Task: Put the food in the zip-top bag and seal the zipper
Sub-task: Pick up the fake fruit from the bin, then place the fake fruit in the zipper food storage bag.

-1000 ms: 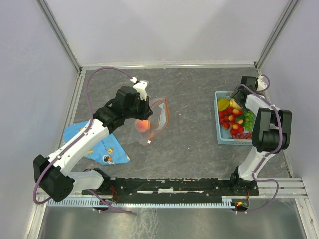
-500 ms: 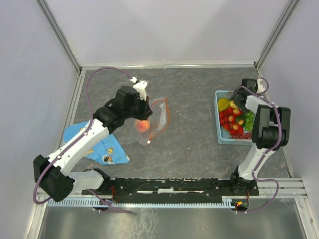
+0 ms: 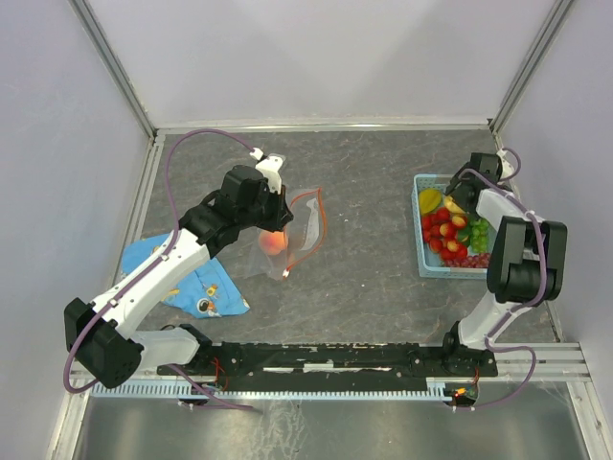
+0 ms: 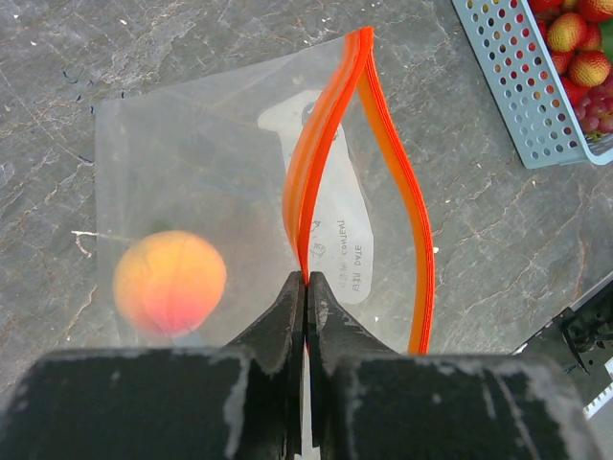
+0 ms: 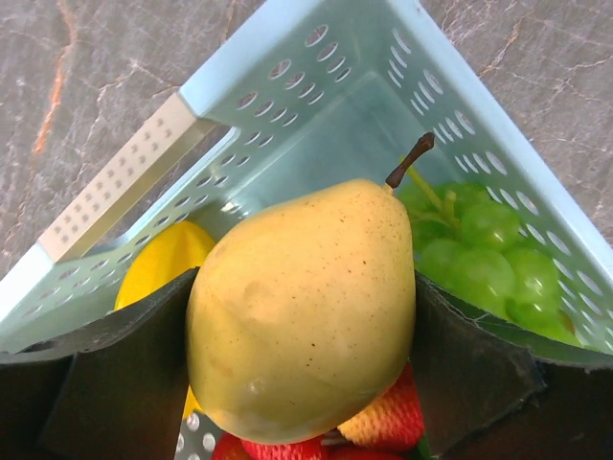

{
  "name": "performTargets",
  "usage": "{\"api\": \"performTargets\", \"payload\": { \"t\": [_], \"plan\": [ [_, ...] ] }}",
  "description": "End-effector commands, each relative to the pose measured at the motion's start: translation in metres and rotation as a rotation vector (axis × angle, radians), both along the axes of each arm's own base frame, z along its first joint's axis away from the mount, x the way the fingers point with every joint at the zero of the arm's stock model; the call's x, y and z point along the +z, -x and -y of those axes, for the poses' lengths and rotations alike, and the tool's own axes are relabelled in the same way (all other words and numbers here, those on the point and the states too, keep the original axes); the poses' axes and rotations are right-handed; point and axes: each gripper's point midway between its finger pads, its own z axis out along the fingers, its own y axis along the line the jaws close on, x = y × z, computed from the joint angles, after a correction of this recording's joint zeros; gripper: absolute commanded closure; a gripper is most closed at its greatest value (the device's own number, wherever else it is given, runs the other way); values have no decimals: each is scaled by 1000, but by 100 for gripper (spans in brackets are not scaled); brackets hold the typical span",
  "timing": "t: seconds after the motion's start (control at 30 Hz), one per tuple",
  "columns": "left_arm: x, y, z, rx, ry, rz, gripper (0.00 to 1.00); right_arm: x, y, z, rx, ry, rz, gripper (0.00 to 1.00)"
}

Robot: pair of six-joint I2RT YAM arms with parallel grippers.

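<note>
The zip-top bag [image 3: 299, 228] [image 4: 192, 163] hangs from my left gripper at centre-left, its mouth gaping. An orange-pink peach [image 3: 273, 243] [image 4: 170, 283] sits inside it. My left gripper [image 3: 279, 213] [image 4: 306, 280] is shut on one lip of the orange-red zipper [image 4: 321, 163], lifting it; the other lip [image 4: 407, 211] bows away. My right gripper [image 3: 458, 203] [image 5: 305, 326] reaches into the light-blue basket [image 3: 421, 255] [image 5: 287, 57]. A yellow pear [image 5: 297, 287] fills the gap between its fingers and touches both. Green grapes [image 5: 488, 249], a lemon-like piece [image 5: 163, 264] and strawberries [image 5: 383, 426] lie under it.
A blue patterned cloth [image 3: 206, 283] lies at the left, beside the left arm. The basket stands close to the right wall of the enclosure. The black base rail [image 3: 326, 356] runs along the near edge.
The right arm's elbow has swung slightly right and its jaws have narrowed onto the pear. The left arm, bag and peach have not moved.
</note>
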Motion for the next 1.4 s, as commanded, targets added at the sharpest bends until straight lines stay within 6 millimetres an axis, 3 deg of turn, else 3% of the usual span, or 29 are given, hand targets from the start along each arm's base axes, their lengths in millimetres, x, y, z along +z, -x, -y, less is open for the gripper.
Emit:
{"api": "performTargets", "payload": {
  "t": [0.0,0.17,0.37,0.63,0.93,1.37],
  "plan": [
    [13,-4,6,6,63,21,97,39,7,-4,63,23,63,35],
    [15,-4,5,6,62,28,97,67,19,-18,137,6,114,35],
    [15,-4,5,6,61,29,97,102,33,-57,277,-32,201,35],
    [16,-3,6,-3,65,29,97,151,56,-132,553,-65,328,34],
    [16,-1,8,-21,71,26,97,190,89,-212,866,-151,482,34],
    [16,7,19,-97,97,8,97,215,152,-320,1369,-351,542,33]
  ]
}}
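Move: The pear is already in my right fingers, low over the far part of the bin, whose middle lies about 6 cm back and a few centimetres below. The bag's open mouth is some 42 cm to the left, 17 back and 12 higher. The bagged peach sits about 50 cm left and 11 back, and the yellow fruit roughly 8 cm left, slightly below. From my left hand, the mouth is about 5 cm right and a little lower. My right hand keeps its grip on the pear and draws up out of the bin, at first nearly straight up, then swings fast to the left and somewhat back towards the bag's mouth, some 28 cm left and 19 up in all. On the way the wrist turns well over 60 degrees counter-clockwise and tips the fingers up. My left hand keeps pinching the zipper edge. ##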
